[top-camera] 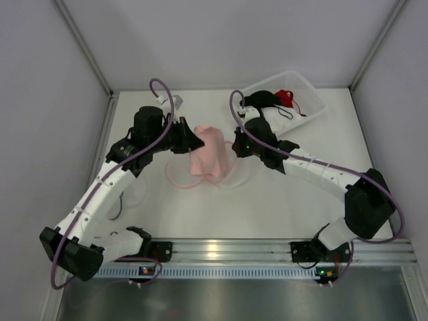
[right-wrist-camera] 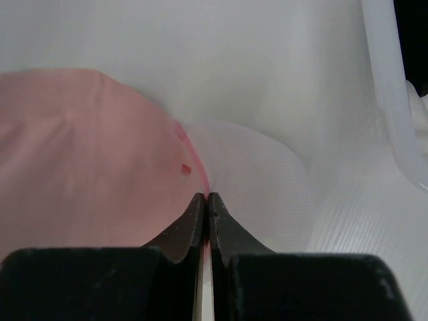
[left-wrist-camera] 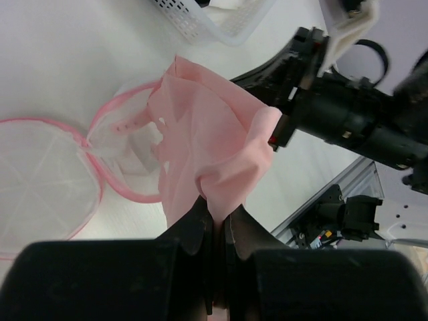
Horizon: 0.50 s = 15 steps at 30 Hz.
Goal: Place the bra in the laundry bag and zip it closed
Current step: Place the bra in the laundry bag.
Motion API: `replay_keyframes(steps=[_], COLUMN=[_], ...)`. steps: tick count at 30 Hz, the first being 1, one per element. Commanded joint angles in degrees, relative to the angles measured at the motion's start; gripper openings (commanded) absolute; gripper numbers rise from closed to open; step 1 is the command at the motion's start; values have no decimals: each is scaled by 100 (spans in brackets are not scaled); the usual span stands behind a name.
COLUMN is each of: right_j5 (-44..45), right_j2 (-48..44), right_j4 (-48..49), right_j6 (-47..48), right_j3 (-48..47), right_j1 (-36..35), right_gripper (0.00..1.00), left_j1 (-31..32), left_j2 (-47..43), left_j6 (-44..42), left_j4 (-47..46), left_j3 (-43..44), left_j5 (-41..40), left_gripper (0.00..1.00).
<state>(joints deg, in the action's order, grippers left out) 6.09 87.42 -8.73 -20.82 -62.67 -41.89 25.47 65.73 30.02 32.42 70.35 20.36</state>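
The pink bra (top-camera: 208, 150) hangs bunched in mid-table, lifted over the laundry bag (top-camera: 194, 179), a white mesh pouch with a pink rim held up at its rim. My left gripper (top-camera: 196, 140) is shut on a fold of the bra; in the left wrist view the pink fabric (left-wrist-camera: 214, 134) rises from the closed jaws (left-wrist-camera: 217, 217), with the bag's round mesh panels (left-wrist-camera: 47, 174) on the left. My right gripper (top-camera: 234, 148) is shut on the bag's pink rim (right-wrist-camera: 194, 164); its jaws (right-wrist-camera: 206, 198) pinch the edge between the pink bra (right-wrist-camera: 80, 154) and the white mesh (right-wrist-camera: 261, 180).
A clear plastic bin (top-camera: 314, 93) at the back right holds black and red garments (top-camera: 277, 99); its wall also shows in the right wrist view (right-wrist-camera: 394, 100). White enclosure walls stand on three sides. The aluminium rail (top-camera: 227, 251) runs along the near edge.
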Motion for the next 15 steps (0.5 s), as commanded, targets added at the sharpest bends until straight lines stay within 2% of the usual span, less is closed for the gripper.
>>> replay_keyframes(steps=[1, 5, 9, 12, 15], right_j5=[-134, -134, -301, -476, -477], right_j2=[-506, -638, -700, -682, -673], right_j4=[478, 513, 785, 1005, 1049], right_j6=[-396, -502, -651, -783, -915], right_j3=[53, 115, 273, 326, 326], right_j1=[-100, -100, -100, -100, -100], right_gripper=[0, 0, 0, 0, 0], left_j1=[-7, -7, 1, 28, 168], left_j2=[-105, -201, -27, 272, 492], left_j6=[144, 276, 250, 110, -119], left_j4=[-877, -1859, -2336, -2398, -2390], left_j3=[-424, -942, -1207, -1260, -1322], left_j5=[-59, 205, 652, 1013, 900], left_gripper=[0, 0, 0, 0, 0])
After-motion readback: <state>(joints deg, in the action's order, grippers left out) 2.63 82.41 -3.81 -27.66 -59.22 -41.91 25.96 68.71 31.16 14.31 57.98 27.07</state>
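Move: The mouth of the laundry bag lies below the left hand, which holds the hanging bra: about 8 cm ahead, 7 cm to its right and 21 cm down. The bag's second pink ring lies flat some 11 cm ahead, 6 cm left and 28 cm below that hand. From the right hand, already shut on the rim, the mouth is about 3 cm ahead, 5 cm left and 7 cm lower; the white basket is some 25 cm ahead, 17 cm right and 12 cm below. The bra, still pinched at its top by the left hand, is lowered about 5 cm, steeply at first, then carried some 3 cm right towards the bag's mouth and the right hand. The bag's rim, still pinched in the right fingers, is meanwhile raised about 3 cm and eased slightly back and left, that hand rolling some 10 degrees, its left side up. ##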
